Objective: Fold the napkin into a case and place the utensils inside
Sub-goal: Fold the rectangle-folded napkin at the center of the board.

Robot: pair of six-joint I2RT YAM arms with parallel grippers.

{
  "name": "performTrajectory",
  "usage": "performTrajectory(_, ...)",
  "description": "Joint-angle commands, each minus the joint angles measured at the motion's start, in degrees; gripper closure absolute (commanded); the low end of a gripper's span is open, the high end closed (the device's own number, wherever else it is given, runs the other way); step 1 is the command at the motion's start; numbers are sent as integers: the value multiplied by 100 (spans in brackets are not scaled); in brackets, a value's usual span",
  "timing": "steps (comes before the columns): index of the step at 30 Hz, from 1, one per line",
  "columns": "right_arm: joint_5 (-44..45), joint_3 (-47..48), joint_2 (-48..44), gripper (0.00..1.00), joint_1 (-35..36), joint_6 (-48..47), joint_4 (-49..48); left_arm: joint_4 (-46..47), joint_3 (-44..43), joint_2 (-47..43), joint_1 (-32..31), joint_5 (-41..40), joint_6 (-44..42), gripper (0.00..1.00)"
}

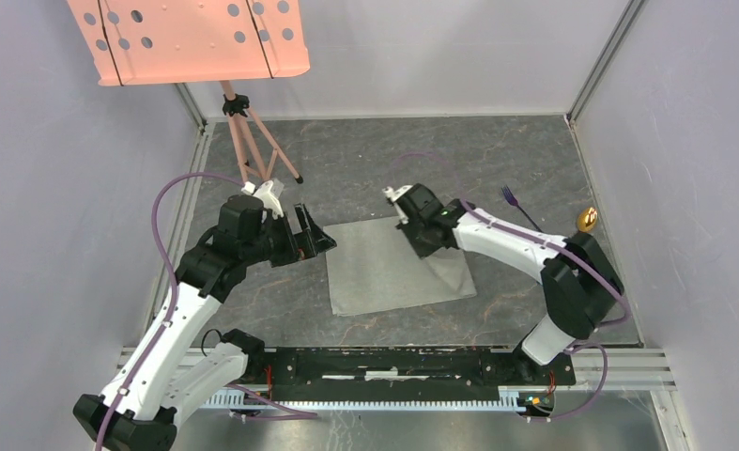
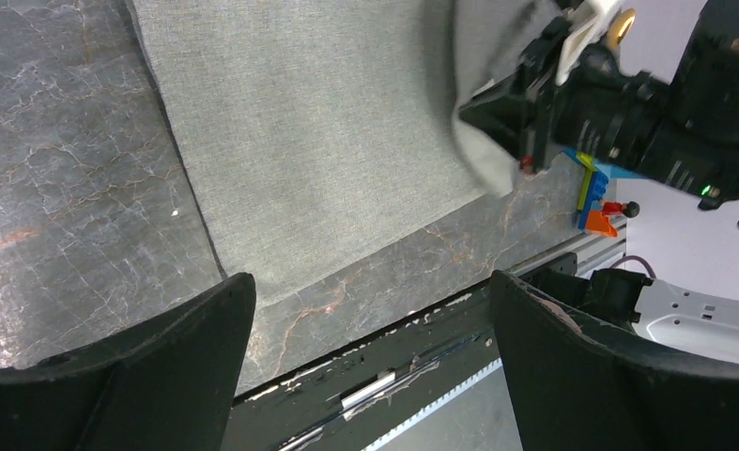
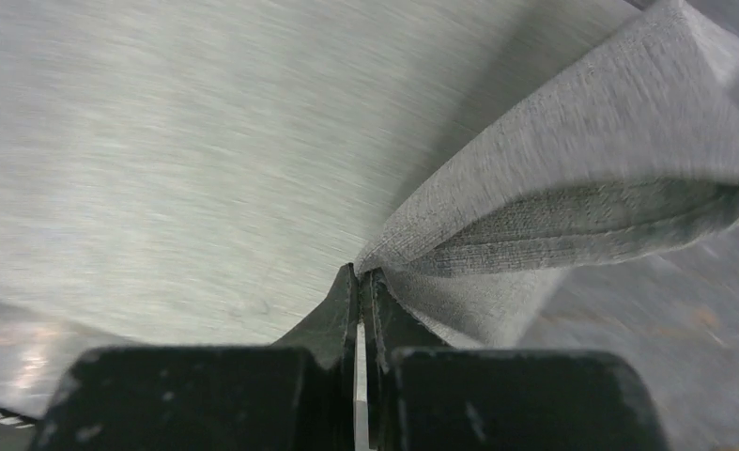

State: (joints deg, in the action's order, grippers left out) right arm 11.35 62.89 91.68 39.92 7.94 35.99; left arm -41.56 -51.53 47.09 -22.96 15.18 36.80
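Note:
The grey napkin (image 1: 384, 272) lies flat mid-table, with its right part lifted into a fold. My right gripper (image 1: 423, 250) hangs over that side, shut on the raised cloth edge. In the right wrist view the right gripper (image 3: 361, 272) pinches the napkin (image 3: 581, 188) at its fold. My left gripper (image 1: 316, 233) stands open beside the napkin's far left corner, holding nothing. From the left wrist, the left gripper (image 2: 373, 319) is wide apart above the near table edge, the napkin (image 2: 318, 141) beyond it. The purple fork (image 1: 513, 199) and gold-bowled spoon (image 1: 587, 220) lie at the right.
A salmon-pink perforated panel (image 1: 192, 38) on a tripod (image 1: 257, 141) stands at the back left. A black rail (image 1: 393, 362) runs along the near edge. Colourful toy blocks (image 2: 592, 193) sit near the right arm's base. Walls close in the table's sides.

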Motion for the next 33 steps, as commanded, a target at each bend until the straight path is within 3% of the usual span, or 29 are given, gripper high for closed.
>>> performTrajectory(1,-897,622,471,100,669,641,-670,12,2,-104,-8,-39,0,0)
performTrajectory(9,-1681,1357,1225,100,1219,1205,-1119,-155,44,-254,-14,-211,14,0)
performTrajectory(17,-1859,1389,1492,100,1254,1622,-1563,-269,20,-369,-14,-312,25,0)
performTrajectory(33,-2172,1733,1931,100,1291,1935,-1531,-361,-55,-431,-2,-353,-26,0)
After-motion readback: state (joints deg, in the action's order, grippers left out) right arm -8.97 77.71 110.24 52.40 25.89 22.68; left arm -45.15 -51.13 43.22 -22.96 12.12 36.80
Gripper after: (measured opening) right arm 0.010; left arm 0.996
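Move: The right hand already has the napkin's right edge pinched and lifted. The middle of the napkin's left edge, which it is heading for, lies about 24 cm to its left, 2 cm back and 6 cm below; the near left corner is some 10 cm nearer the base than that. The near right corner at the fold is roughly 9 cm right and 8 cm back of the hand. From the left hand, the left edge's middle is about 5 cm ahead, 4 cm right and 20 cm below. Keep the right gripper shut on the napkin's edge and sweep it left over the napkin towards the left edge, about 20 cm, fast at first and then easing off, drifting some 3.5 cm back. Roll the wrist about 25 degrees on the way, so the fingers lean to the left. Ease the open, empty left gripper a little left and back, clear of the cloth. ##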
